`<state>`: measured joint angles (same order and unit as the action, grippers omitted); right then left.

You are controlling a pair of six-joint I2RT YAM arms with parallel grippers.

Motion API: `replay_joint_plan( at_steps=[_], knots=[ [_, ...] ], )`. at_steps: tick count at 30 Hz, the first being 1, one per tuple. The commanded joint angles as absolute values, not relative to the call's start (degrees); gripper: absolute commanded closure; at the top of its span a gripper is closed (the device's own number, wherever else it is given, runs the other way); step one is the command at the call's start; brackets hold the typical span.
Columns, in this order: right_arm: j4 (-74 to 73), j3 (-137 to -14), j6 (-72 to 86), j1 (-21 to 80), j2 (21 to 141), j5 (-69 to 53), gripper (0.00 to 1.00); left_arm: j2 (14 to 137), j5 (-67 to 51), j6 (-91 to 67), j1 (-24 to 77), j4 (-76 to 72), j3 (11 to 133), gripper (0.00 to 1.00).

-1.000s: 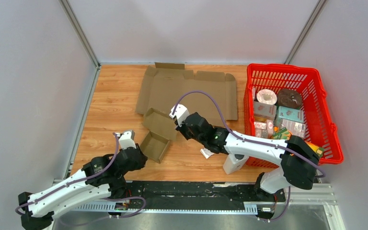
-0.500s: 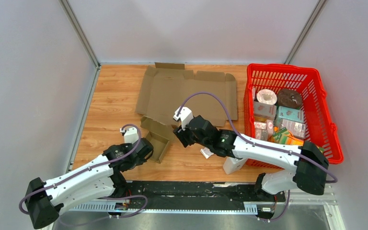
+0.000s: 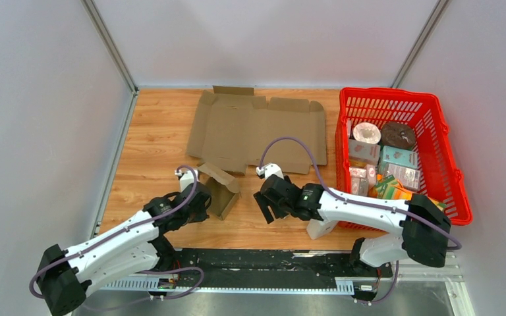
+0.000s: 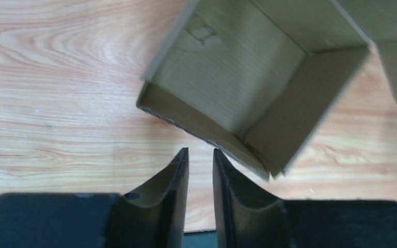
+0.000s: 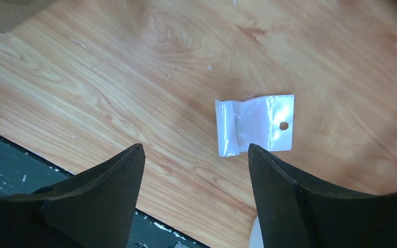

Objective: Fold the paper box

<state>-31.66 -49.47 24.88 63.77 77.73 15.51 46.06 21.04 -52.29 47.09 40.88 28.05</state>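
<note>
The small brown paper box (image 3: 224, 196) stands open-topped on the wooden table, its lid flap (image 3: 220, 174) raised behind it. In the left wrist view the box (image 4: 248, 88) lies just beyond my left gripper (image 4: 200, 151), whose fingers stand a narrow gap apart with only wood between them; the right fingertip is close to the box's near wall. My left gripper (image 3: 200, 199) sits at the box's left side. My right gripper (image 3: 265, 209) hangs wide open to the right of the box, holding nothing. A large flat cardboard blank (image 3: 257, 130) lies at the back.
A small white plastic bag (image 5: 256, 125) lies on the wood just past my right gripper (image 5: 195, 147). A red basket (image 3: 460, 191) full of packaged goods stands on the right. The black rail at the table's near edge (image 5: 10, 155) is close under the right gripper.
The right gripper let go of the lid flap, opened wide and drew back toward the near edge. The left gripper stayed beside the box.
</note>
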Motion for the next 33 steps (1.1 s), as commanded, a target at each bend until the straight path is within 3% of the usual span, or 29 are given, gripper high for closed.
replay_joint_plan(
  at_steps=[1, 7, 13, 21, 23, 27, 33],
  knots=[
    [-33.8, -49.7, 27.5, 63.5, 82.3, 14.1, 0.24, 36.1, 13.5, -48.6, 46.8, 37.5, 26.3, 0.61],
    [-32.2, -52.1, 25.8, 63.0, 90.2, 21.0, 0.29, 32.0, 7.3, -48.5, 46.6, 35.9, 29.6, 0.53],
    [-30.5, -51.2, 28.0, 62.8, 93.3, 24.4, 0.35, 40.3, 9.2, -45.3, 46.2, 31.0, 34.4, 0.53],
    [-31.1, -50.5, 28.6, 63.0, 92.4, 30.7, 0.62, 42.2, 11.9, -43.2, 46.1, 27.0, 39.0, 0.54],
    [-30.0, -50.0, 27.9, 63.4, 92.4, 30.6, 0.79, 43.7, 11.6, -42.6, 45.7, 26.4, 39.7, 0.54],
    [-28.7, -49.6, 26.7, 66.2, 91.2, 32.4, 0.98, 47.0, 11.6, -42.0, 45.1, 25.0, 41.2, 0.54],
    [-26.3, -47.4, 23.9, 74.2, 83.4, 36.1, 1.00, 49.3, 11.0, -41.7, 43.3, 23.3, 42.0, 0.54]
  ],
)
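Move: The white packet lies about 3 cm ahead of the right hand, 5 cm to its right and 6 below. The white bottle stands some 9 cm right of the packet and 6 back; the small box's tray is about 15 cm left of that hand and 6 ahead. From the left hand the box's raised lid is roughly 8 cm ahead, 6 right and 3 higher, its tray 5 ahead, 5 right, slightly lower. Down about 5 cm and a little right goes the right hand, then forward some 3 cm with open fingers that shut on the packet's left end, before it eases back a little. Meanwhile the left hand opens to about half and climbs some 10 cm, swinging right over the tray and then forward to the raised lid's edge, its fingers tipping up and outward. ##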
